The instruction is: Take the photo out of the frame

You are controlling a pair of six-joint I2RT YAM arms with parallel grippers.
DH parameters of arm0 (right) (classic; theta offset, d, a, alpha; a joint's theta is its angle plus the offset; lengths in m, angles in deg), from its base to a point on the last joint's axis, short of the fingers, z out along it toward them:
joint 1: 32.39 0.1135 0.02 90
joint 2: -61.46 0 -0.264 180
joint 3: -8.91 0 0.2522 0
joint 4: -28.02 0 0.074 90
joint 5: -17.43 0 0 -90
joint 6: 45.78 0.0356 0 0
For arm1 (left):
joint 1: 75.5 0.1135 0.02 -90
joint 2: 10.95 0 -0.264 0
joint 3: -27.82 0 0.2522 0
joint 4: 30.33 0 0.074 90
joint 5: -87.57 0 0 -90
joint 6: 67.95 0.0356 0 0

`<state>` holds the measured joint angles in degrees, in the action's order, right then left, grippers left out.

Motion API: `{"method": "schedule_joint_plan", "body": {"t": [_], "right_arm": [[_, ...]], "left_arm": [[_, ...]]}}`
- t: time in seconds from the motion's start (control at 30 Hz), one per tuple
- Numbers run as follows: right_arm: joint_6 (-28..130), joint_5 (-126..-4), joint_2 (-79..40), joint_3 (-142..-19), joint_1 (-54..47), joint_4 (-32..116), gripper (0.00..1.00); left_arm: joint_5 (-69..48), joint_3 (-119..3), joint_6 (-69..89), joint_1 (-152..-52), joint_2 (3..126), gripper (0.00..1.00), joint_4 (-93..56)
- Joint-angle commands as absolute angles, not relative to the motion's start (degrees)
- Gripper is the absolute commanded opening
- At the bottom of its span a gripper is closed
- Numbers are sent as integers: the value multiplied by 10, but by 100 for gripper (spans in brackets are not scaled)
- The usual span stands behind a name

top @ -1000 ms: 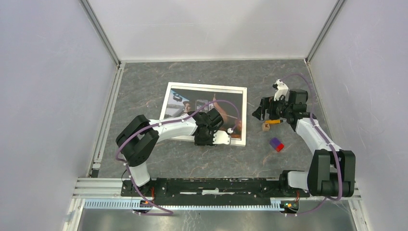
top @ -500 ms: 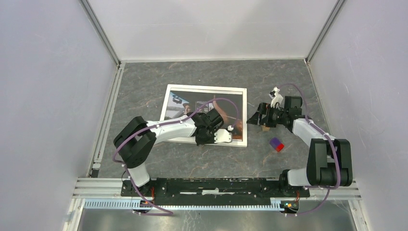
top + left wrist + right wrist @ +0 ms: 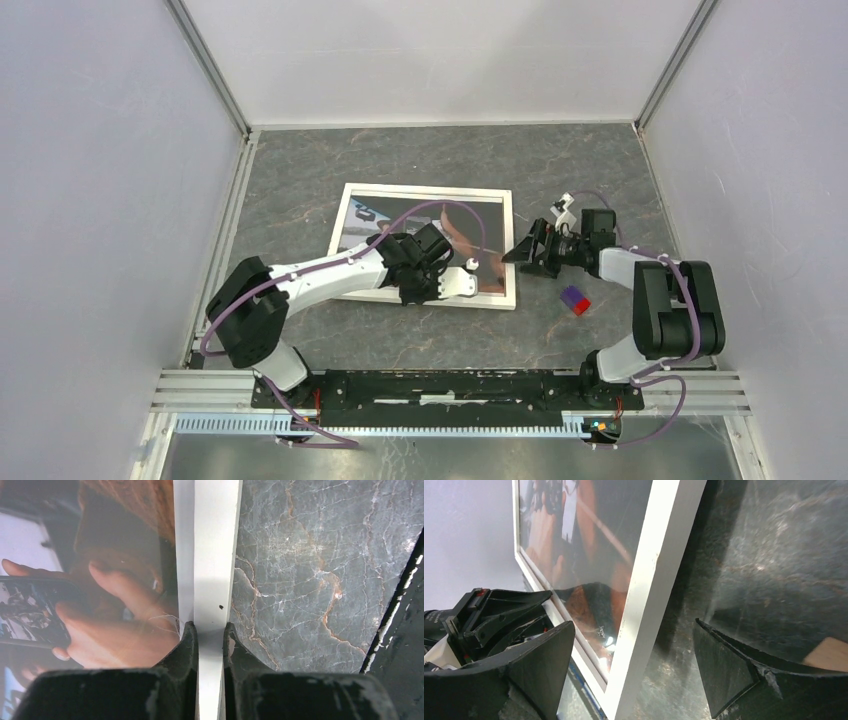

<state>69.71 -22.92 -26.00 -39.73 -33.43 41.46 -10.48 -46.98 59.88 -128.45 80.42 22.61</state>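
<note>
The frame (image 3: 430,188), white-bordered, is face up, its near edge held up off the grey table, with the photo (image 3: 365,215) showing under its glass. My left gripper (image 3: 415,296) is shut on the frame's near white border (image 3: 215,555), one finger on the glass side and one on the outer side (image 3: 210,630). My right gripper (image 3: 525,252) is open at the frame's right edge. In the right wrist view the white border (image 3: 659,565) runs between its spread fingers (image 3: 633,625), which do not touch it.
A small blue and red block (image 3: 574,299) lies right of the frame's near corner. A wooden block (image 3: 830,655) sits just beside my right gripper's outer finger. Enclosure walls stand on three sides.
My right gripper has dropped and moved left until it straddles the frame's right edge. My left arm has risen a little while holding the border, and the frame shifted slightly with it.
</note>
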Motion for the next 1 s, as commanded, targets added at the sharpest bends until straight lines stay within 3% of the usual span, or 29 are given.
{"method": "schedule_joint_plan", "body": {"t": [0.0, 0.53, 0.77, 0.97], "right_arm": [[786, -192, -275, -370, -310, 326, 94], [958, -147, -340, -333, -248, 104, 82], [1109, -136, -366, -292, -243, -114, 72], [1122, -142, -389, -286, -218, -147, 68]], "left_arm": [[-135, -474, 585, -1281, 762, 2, 203], [-151, -467, 601, -1280, 758, 2, 177], [-154, -470, 606, -1280, 762, 2, 165], [-163, -476, 609, -1281, 770, 2, 148]]}}
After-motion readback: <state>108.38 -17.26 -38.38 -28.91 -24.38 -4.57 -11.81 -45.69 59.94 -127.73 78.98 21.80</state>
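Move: The near half of the frame's right rail lies about 4 cm to the left of my right hand and 2 cm back, roughly at its height. The frame's near right corner is some 10 cm back and 3 cm left of this hand; the wooden block sits below it, about 6 cm right. The blue-red block stands roughly 9 cm back and 12 cm right. From my left hand, that half-rail is about 24 cm right and 5 cm ahead. I slide my right hand about 6 cm left onto the frame's right rail, easing back a couple of centimetres at first, one finger going over it and the other under. I roll the wrist some 20 degrees so the fingers point more level, and close them partway around the rail. My left hand stays put and keeps its pinch on the near rail. ##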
